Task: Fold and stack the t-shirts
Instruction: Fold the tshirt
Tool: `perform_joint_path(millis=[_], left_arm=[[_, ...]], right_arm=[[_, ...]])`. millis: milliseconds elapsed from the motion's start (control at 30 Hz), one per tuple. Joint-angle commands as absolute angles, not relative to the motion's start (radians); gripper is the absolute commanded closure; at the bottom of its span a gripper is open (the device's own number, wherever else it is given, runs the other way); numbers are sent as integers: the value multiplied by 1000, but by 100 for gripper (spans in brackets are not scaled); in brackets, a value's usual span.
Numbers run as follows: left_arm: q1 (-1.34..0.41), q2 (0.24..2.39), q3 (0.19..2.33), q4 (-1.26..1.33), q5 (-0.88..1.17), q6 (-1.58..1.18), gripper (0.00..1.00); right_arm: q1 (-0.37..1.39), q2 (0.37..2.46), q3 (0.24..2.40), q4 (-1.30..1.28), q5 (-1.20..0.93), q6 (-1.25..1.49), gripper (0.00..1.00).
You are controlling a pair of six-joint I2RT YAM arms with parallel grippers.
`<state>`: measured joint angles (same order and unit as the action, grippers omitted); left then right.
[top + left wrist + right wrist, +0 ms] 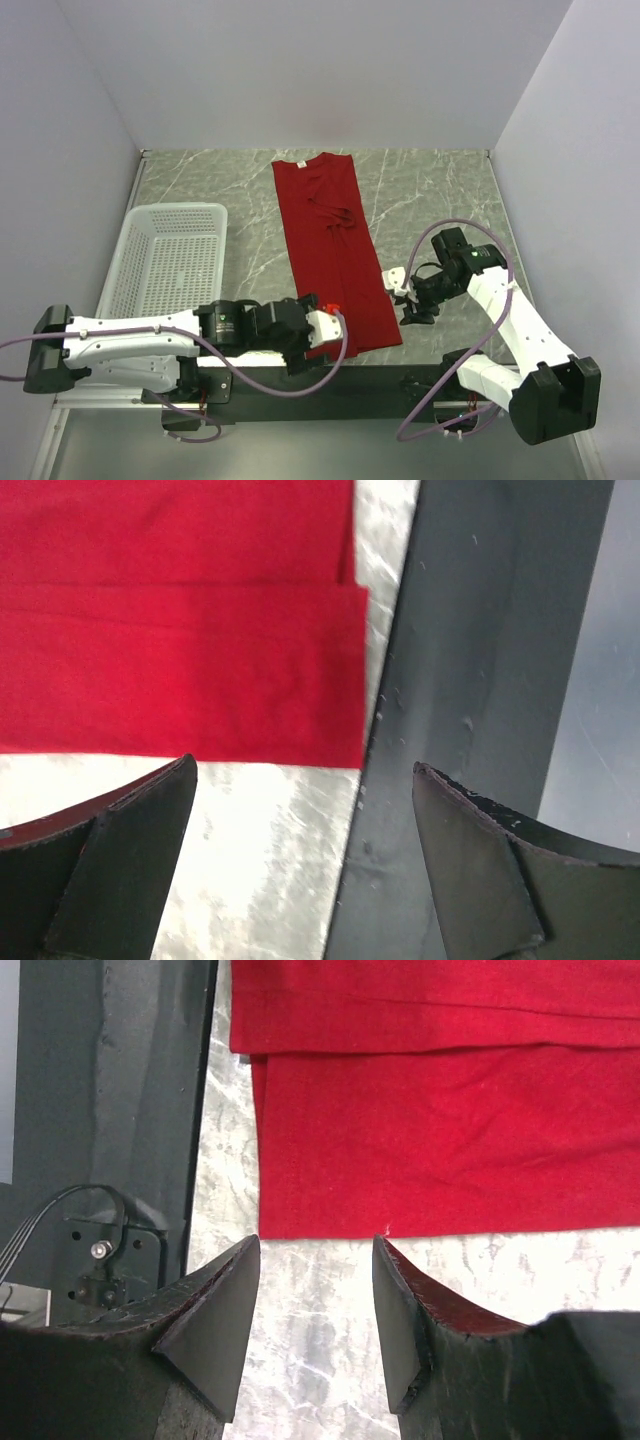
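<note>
A deep-red t-shirt (332, 250) lies folded into a long narrow strip down the middle of the marble table, collar at the far end. My left gripper (332, 322) stands open at the strip's near left corner, holding nothing; its wrist view has the t-shirt (180, 630) hem just ahead of the fingertips (170, 790). On the other side, my right gripper (402, 290) is open beside the near right edge, empty, with the t-shirt (440, 1130) edge just beyond its fingertips (385, 1260).
A white mesh basket (170, 255) stands at the left of the table. The dark front rail (400, 355) runs along the near edge, showing as a black strip (480, 680) in the left wrist view.
</note>
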<state>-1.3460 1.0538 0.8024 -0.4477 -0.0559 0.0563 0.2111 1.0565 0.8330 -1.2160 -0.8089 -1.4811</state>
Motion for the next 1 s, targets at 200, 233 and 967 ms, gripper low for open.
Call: perform_joint_path(millis=[200,233,967], left_arm=[[-1465,1170,864,-520,-284,-35,9],[-1468,1169,867,-522,-297,-37,9],[-1370,873,812,-569,-581,-662,0]], right_arm=[[203,1037,816,-1174,-750,-1486,44],[204,1035,816,-1169,-746,-1485,44],[702,1164,742,-836,-603,-1298,44]])
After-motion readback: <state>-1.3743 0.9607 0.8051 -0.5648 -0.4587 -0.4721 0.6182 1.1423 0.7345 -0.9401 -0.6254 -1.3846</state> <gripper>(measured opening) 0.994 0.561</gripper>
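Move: The shirt's near right corner lies about 4 cm back and 3 cm left of my right hand, some 8 cm below. The shirt's near left corner is some 3 cm back of my left hand, about level sideways and 10 cm down. Between the two corners, the top layer's near corner is roughly 12 cm to the right of the near left corner and 1 cm farther out. My right hand hovers at first, then sinks about 5 cm while sliding some 4 cm left and a little back towards the shirt's near right corner, turning slightly counter-clockwise, its fingers still half open. My wide-open left hand dips, rises again, then draws forward and left off the near left corner, swinging its fingers some 35 degrees counter-clockwise. ##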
